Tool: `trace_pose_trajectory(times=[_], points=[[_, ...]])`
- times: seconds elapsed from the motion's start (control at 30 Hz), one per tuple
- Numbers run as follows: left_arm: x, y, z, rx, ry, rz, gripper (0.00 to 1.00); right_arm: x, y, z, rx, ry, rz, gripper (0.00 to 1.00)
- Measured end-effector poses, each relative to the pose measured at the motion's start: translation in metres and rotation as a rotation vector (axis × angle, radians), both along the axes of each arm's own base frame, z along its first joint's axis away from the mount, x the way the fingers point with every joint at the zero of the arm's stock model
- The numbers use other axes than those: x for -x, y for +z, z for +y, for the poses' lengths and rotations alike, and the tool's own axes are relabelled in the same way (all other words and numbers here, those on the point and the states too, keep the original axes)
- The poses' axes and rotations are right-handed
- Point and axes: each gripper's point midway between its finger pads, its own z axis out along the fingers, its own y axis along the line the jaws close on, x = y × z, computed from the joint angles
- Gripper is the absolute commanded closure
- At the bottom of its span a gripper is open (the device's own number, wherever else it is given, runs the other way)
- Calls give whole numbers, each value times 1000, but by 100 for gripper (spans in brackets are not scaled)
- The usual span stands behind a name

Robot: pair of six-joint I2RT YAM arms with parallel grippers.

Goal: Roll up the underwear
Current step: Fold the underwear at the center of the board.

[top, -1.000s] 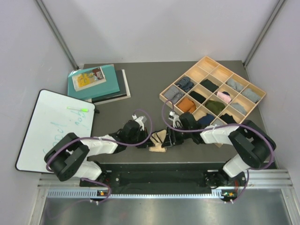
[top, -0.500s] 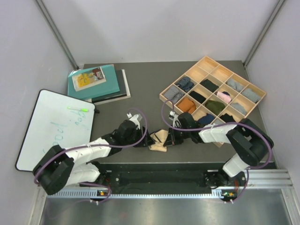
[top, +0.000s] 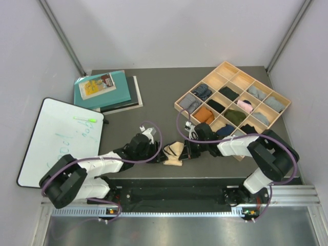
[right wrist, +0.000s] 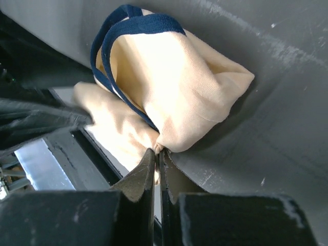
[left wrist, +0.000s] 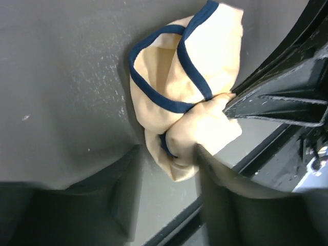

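The beige underwear [top: 174, 152] with dark navy edging lies bunched up near the table's front edge, between both grippers. In the left wrist view the underwear [left wrist: 184, 77] is a loose bundle, and my left gripper [left wrist: 168, 152] stands open with the bundle's lower end between its fingers. My left gripper [top: 163, 152] comes at the bundle from the left. My right gripper [top: 185, 150] comes from the right. In the right wrist view my right gripper [right wrist: 156, 150] is shut on a small pinch of the underwear [right wrist: 169, 82] at its lower edge.
A wooden divided tray [top: 233, 69] with several rolled socks stands at the back right, close behind the right arm. A stack of books [top: 105, 89] lies at the back left, and a whiteboard [top: 56, 138] overhangs the left side. The table's front edge [top: 205, 177] is just below the bundle.
My left gripper went from shut to open and moved slightly left. My right gripper closed on the cloth and has kept hold of it.
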Motion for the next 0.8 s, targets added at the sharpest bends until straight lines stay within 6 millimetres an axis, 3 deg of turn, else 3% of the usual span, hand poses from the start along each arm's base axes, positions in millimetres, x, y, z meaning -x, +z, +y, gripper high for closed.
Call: trace_pose_trajectory(times=[0.07,0.3,0.5,0.53,0.6,0.7,0.73,0.8], points=[[0,-3,0,10,4,-4,71,0,0,0,0,-1,1,100],[-1,-2,-9,74,-4,-20,95,0,0,0,0,-1,2,100],[-1,3,-14,113,-16,-30,100,-1,0,2,8,9,14,98],[-1,4,-15,118,-18,-30,100,-1,1,2,10,11,13,89],[0,5,-16,127,-22,-24,100,-1,0,2,17,13,15,83],[3,6,-17,136,-28,-9,100,-2,0,-2,46,14,10,61],[4,6,-18,134,-32,0,100,-3,3,-3,54,15,-2,49],[6,8,-19,128,-44,20,100,-4,8,-7,74,12,-23,39]])
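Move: The beige underwear lies bunched between the hands. Its middle is some 4 cm right and 2 cm ahead of the left hand, at about its height or slightly lower, its near end already between the open fingers. The right hand, still shut on its other side, has the middle about 5 cm left and 1 cm ahead. From the right hand, the folded orange underwear is roughly 17 cm ahead and 8 cm right; the folded navy one, 10 cm ahead and 17 cm right. The left fingers close on the near end of the underwear and pinch it, the hand dipping slightly, then drawing about 2 cm right, rising a little and rolling some 8 degrees, left side down. The right hand keeps its pinch almost motionless until late, then opens its fingers about halfway, lets go and lifts off by roughly 1 cm. ##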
